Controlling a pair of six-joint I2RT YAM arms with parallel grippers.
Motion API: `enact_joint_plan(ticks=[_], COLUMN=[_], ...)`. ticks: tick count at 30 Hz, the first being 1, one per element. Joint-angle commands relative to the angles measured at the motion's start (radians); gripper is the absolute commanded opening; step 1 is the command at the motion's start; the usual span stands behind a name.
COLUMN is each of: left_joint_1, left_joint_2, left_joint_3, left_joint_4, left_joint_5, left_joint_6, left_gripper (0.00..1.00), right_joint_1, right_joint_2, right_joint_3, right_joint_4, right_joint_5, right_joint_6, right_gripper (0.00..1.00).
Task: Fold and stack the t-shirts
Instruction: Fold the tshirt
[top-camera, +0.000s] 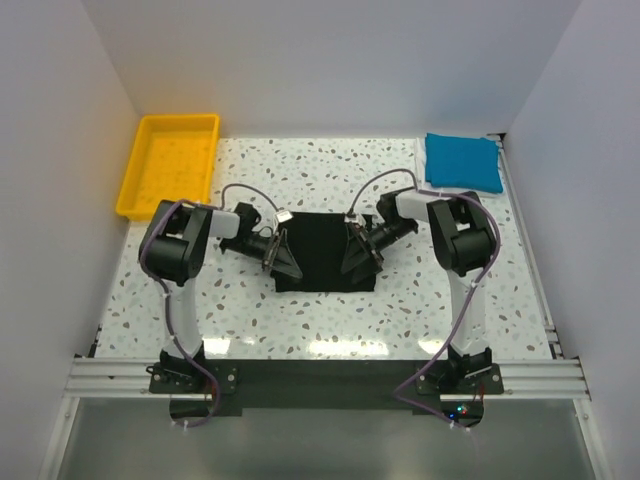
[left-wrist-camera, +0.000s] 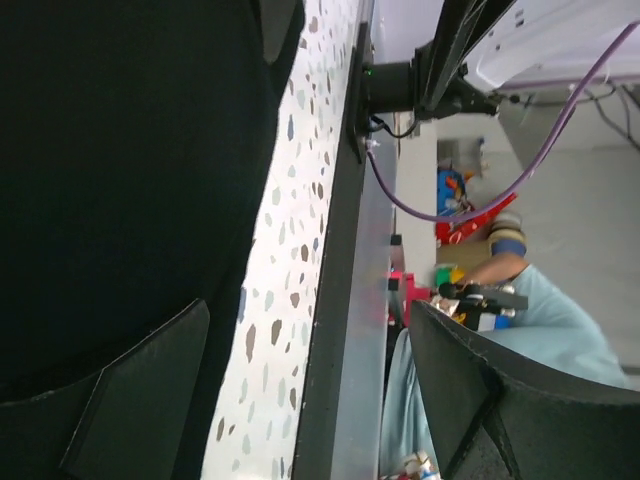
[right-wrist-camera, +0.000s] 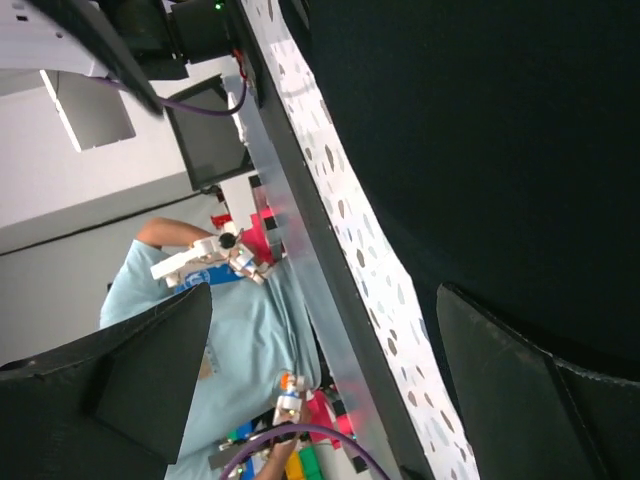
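A black t-shirt (top-camera: 320, 250) lies folded into a rectangle in the middle of the table. It fills the left of the left wrist view (left-wrist-camera: 120, 150) and the upper right of the right wrist view (right-wrist-camera: 480, 130). My left gripper (top-camera: 281, 258) (left-wrist-camera: 310, 390) is at the shirt's left edge, open, with nothing between its fingers (left-wrist-camera: 140, 400). At the shirt's right edge my right gripper (top-camera: 359, 257) (right-wrist-camera: 325, 385) also stands open and empty, its fingers (right-wrist-camera: 520, 390) wide apart. A bright blue t-shirt (top-camera: 461, 161) sits folded at the back right corner.
A yellow plastic tray (top-camera: 170, 160) stands at the back left, on the speckled table (top-camera: 300, 320). White walls close in the back and sides. The metal rail (top-camera: 330, 378) with both arm bases runs along the near edge.
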Motion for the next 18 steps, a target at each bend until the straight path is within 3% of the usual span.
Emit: enact_joint_plan(ticks=[1,6,9,13,18], left_joint_1=[0.083,0.096,0.093,0.088,0.071], left_joint_2=[0.098,-0.049,-0.187,-0.259,-0.112], left_joint_3=[-0.026,-0.013,0.069,0.132,0.235], left_joint_4=[-0.059,-0.17,-0.198,0.071,0.305], left_joint_5=[-0.249,-0.249,-0.239,-0.251,-0.219], left_joint_6=[0.122,0.251,0.251,0.004,-0.222], left_gripper=[0.88,0.89,0.91,0.93,0.92], right_joint_1=[-0.055,-0.059,-0.076,-0.11,-0.116], right_joint_2=[0.067,-0.071,-0.144,-0.129,-0.004], right_joint_3=[-0.029,0.029,0.188,0.295,0.402], right_joint_4=[-0.021,-0.261,-0.326,-0.132,0.14], right_joint_5=[0.179,0.141,0.13,0.13,0.089], right_joint_6=[-0.096,-0.25,-0.267,-0.085,0.152], right_gripper=[0.98,0.98,0.99,0.99,0.99])
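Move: The black t-shirt lies folded flat, its middle roughly 11 cm to the left hand's right and 3 cm ahead, and 9 cm to the right hand's left and 2 cm ahead, both times some 4 cm below. Its far left corner is about 13 cm straight ahead of the left hand; its far right corner is 12 cm ahead and 3 cm right of the right hand. The yellow bin sits 28 cm left and 24 cm ahead of the left hand, the blue cloth 25 cm right and 24 cm ahead of the right hand. With the fingers wide open and pointing inward over the t-shirt, their lower fingers resting on it, both hands first spread apart along the cloth, about 3 cm each, the left hand to the left and the right hand to the right. Then both come free upwards by about 7 cm and sweep forward some 10 cm towards the far corners, quickening as they go and rolling about 25 degrees so that the far side of each gripper lifts, fingers still wide open. ##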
